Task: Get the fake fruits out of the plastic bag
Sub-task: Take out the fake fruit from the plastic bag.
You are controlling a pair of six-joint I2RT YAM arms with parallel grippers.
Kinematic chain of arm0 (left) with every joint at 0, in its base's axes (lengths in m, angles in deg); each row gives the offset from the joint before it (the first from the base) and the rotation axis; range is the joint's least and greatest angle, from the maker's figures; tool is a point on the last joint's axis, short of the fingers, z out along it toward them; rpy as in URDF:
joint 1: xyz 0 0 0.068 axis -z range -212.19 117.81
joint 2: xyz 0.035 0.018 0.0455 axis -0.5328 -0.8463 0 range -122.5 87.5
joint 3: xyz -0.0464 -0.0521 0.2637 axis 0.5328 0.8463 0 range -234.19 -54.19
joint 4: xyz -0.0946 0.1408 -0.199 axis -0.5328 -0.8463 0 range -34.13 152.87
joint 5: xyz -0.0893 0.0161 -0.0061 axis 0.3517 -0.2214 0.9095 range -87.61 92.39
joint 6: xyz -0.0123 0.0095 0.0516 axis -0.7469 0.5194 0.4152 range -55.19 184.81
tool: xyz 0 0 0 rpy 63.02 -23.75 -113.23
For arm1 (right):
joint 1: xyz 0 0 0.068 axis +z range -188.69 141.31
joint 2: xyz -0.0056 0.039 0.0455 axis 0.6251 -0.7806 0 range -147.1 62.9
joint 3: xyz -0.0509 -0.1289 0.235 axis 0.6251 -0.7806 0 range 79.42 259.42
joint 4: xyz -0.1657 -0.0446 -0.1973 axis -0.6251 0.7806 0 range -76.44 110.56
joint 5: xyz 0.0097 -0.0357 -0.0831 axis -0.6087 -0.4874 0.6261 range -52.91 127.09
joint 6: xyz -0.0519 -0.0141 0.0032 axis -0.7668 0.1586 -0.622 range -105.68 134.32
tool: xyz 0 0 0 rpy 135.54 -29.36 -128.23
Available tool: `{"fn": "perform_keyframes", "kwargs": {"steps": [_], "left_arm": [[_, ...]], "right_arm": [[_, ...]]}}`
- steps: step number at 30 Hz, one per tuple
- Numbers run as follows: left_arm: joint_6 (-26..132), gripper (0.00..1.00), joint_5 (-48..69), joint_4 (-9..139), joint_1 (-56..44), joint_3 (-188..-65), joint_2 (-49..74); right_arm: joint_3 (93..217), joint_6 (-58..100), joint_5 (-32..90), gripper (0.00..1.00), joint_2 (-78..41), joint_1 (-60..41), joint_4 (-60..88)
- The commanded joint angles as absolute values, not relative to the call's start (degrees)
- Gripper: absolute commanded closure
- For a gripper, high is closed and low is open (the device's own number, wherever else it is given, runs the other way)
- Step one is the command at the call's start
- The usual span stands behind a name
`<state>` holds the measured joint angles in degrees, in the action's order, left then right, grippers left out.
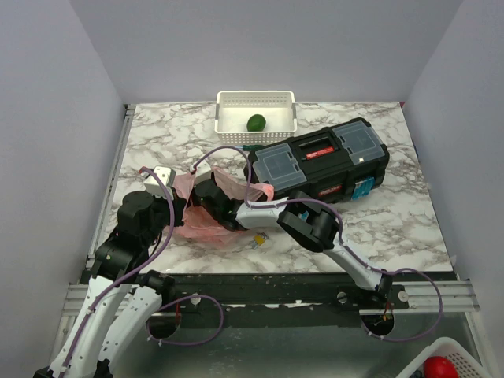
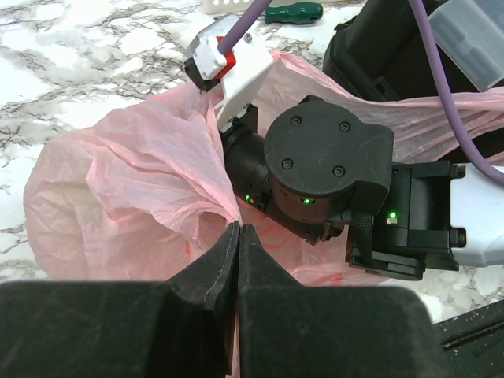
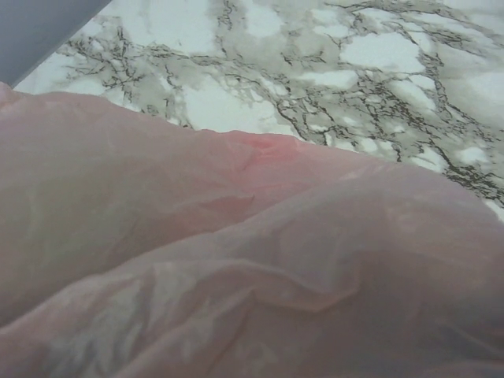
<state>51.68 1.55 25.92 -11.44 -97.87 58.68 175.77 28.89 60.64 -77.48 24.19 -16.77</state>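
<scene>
The pink plastic bag [image 1: 206, 227] lies crumpled on the marble table, left of centre. My left gripper [image 2: 239, 233] is shut on a fold of the bag's film [image 2: 118, 189] at its left edge. My right arm's wrist [image 2: 327, 169] reaches into the bag's mouth, and its fingers are hidden under the film. In the right wrist view pink plastic [image 3: 236, 268], marble and a corner of grey wall show. One dark green fake fruit [image 1: 256, 122] sits in the white basket [image 1: 228, 100] at the back. No fruit shows inside the bag.
A black toolbox [image 1: 319, 161] stands right of the bag, touching its far corner. A green-handled screwdriver [image 2: 293, 12] lies behind it. A small yellow clip [image 1: 256, 240] rests by the bag's near edge. A red round thing [image 1: 441, 368] sits in another white basket at bottom right, off the table.
</scene>
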Motion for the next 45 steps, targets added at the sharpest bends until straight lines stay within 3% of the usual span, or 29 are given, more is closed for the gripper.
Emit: {"fn": "perform_keyframes", "kwargs": {"steps": [1, 4, 10, 16, 23, 35, 45], "left_arm": [[51.6, 1.00, 1.7, 26.5, -11.2, -98.0, 58.8], [51.6, 1.00, 1.5, 26.3, -11.2, -98.0, 58.7], [51.3, 1.00, -0.2, 25.9, -11.2, -98.2, 58.9], [51.1, 1.00, -1.0, 25.9, -11.2, -98.2, 58.7], [50.5, 1.00, -2.5, 25.9, -11.4, -98.1, 58.3], [50.3, 1.00, -2.6, 26.1, -11.7, -98.0, 57.5], [50.2, 1.00, -3.1, 25.9, -11.9, -98.2, 56.7]], "right_arm": [[174.6, 27.5, 63.4, 0.40, -76.0, 23.0, -17.1], [176.0, 26.0, 64.3, 0.47, -74.1, 22.9, -17.8], [167.5, 26.1, 64.8, 0.63, -68.6, 22.9, -19.4], [162.1, 29.0, 59.0, 0.80, -61.9, 22.9, -17.5], [154.6, 31.8, 49.3, 0.87, -53.7, 24.2, -12.1], [145.3, 33.4, 40.3, 0.89, -40.3, 25.4, -7.2], [144.5, 30.5, 45.5, 0.96, -30.1, 25.4, -4.4]]}}
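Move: The red fruit is already between the right fingers, hidden in the pink bag; the bag's mouth, its way out, lies about 10 cm back, 10 cm right and 10 cm above that hand. The basket sits roughly 26 cm ahead and 22 cm right of the right hand, the toolbox's middle some 42 cm right and 3 cm ahead. From the left hand, which pinches the bag's rim, the red fruit is about 14 cm ahead, 3 cm left and 16 cm lower. The red fruit is drawn out of the bag in the right hand's unchanged grip: first about 5 cm to the right, then up, then back and further right, and finally steeply up, ending some 14 cm higher and 12 cm back while the wrist swings about 15 degrees counter-clockwise. The left fingers stay shut on the rim, holding the bag nearly still. ##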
